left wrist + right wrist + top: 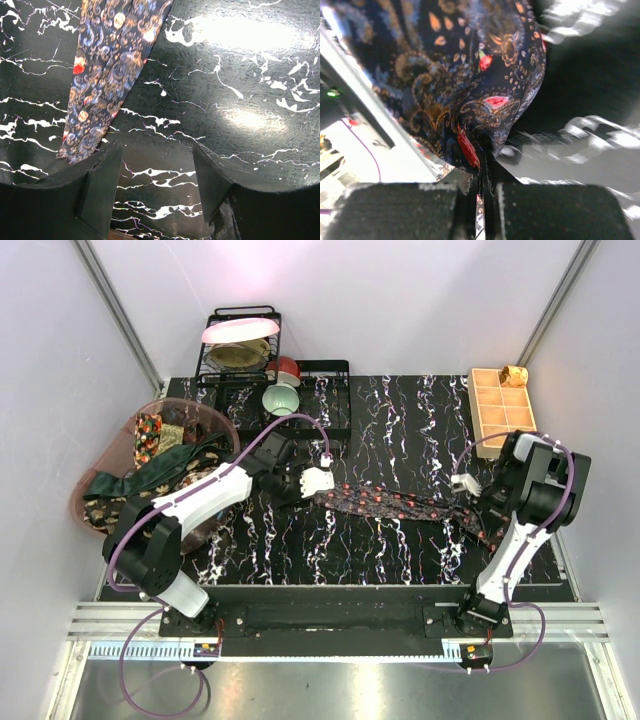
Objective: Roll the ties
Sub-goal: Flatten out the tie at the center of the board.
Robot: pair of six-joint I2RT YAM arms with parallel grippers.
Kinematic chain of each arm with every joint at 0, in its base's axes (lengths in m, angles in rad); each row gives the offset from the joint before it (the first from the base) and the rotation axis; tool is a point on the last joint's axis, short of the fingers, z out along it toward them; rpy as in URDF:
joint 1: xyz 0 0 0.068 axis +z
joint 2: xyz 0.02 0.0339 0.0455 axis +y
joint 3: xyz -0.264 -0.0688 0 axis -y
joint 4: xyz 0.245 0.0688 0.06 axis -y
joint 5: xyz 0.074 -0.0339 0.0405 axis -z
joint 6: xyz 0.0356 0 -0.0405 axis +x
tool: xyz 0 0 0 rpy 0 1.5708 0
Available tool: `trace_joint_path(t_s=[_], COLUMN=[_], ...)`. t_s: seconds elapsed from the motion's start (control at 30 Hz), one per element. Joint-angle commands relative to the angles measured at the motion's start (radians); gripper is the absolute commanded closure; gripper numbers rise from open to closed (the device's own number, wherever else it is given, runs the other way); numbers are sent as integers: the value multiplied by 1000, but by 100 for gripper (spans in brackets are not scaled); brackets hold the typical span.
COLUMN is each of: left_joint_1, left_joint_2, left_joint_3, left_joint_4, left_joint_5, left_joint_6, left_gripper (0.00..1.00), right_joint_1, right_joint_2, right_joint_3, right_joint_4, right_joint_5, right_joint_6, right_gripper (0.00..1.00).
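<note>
A dark tie with small red dots (400, 506) lies stretched across the black marbled table, from mid-table to the right. My left gripper (320, 484) hovers at the tie's left end. In the left wrist view its jaws (157, 170) stand open over bare table, with the tie (105, 75) running up past the left finger (100, 185). My right gripper (487, 518) is at the tie's right end. The right wrist view shows this gripper (482, 197) shut on the tie's fabric (470, 75), which bunches up just beyond the fingertips.
A pink basket (218, 423) at the left edge holds more ties, one dark green (150, 472) and one brown-gold (155, 430). A black dish rack (325, 370) with a bowl (281, 398) stands at the back. A tan gridded tray (503, 405) sits back right.
</note>
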Motion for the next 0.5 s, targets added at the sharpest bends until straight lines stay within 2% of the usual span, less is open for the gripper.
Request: trace_joint_path(t_s=[0.0,0.07,0.17,0.2,0.27,0.33,0.47], left_joint_1=[2,2,2,4,4,7,10], left_joint_2=[-12,0,1,1,6,6,3], left_joint_3=[-16,-15,-15,-13,-13,-9,-12], left_joint_4=[28,32,35,35,37,32,26], left_joint_5=[33,35,36,38,38,38,48], left_joint_6=[3,-2,-4,1,3,1,-2], left_gripper=[38,38,37,37,37,37,38], right_joint_1=[-13,-15,-15,-15,-18,-25,-45], right_joint_2=[61,113,173,190,236,262,267], right_joint_3=[104,146,206,235,281,354,477], right_joint_4=[-266,-266,-265,-262,-262,-262,-260], right_joint_5=[29,12,4,6,10,7,13], right_joint_6=[-53,-33,-8,7,33,50,45], right_gripper=[100,98,83,71,64,58,53])
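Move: The tie's bunched right part is already pinched in the right hand's shut fingers, just above the board; the spot it is taken to is about 4 cm ahead and 2 cm to the right. From that hand the tie's left end lies roughly 42 cm left and 7 cm ahead, and the compartment tray's middle some 26 cm ahead, 2 cm left. From the left hand, the pinched part lies about 45 cm right, 6 cm back and 7 cm below. The tie's pinched right part is drawn forward and a little to the right by the right hand, low over the board towards the compartment tray, about 4.5 cm in all. Halfway the hand nearly pauses and its shut fingers begin to open, then it goes on forward while they spread to almost half open, the wrist tilting some 5 degrees. ##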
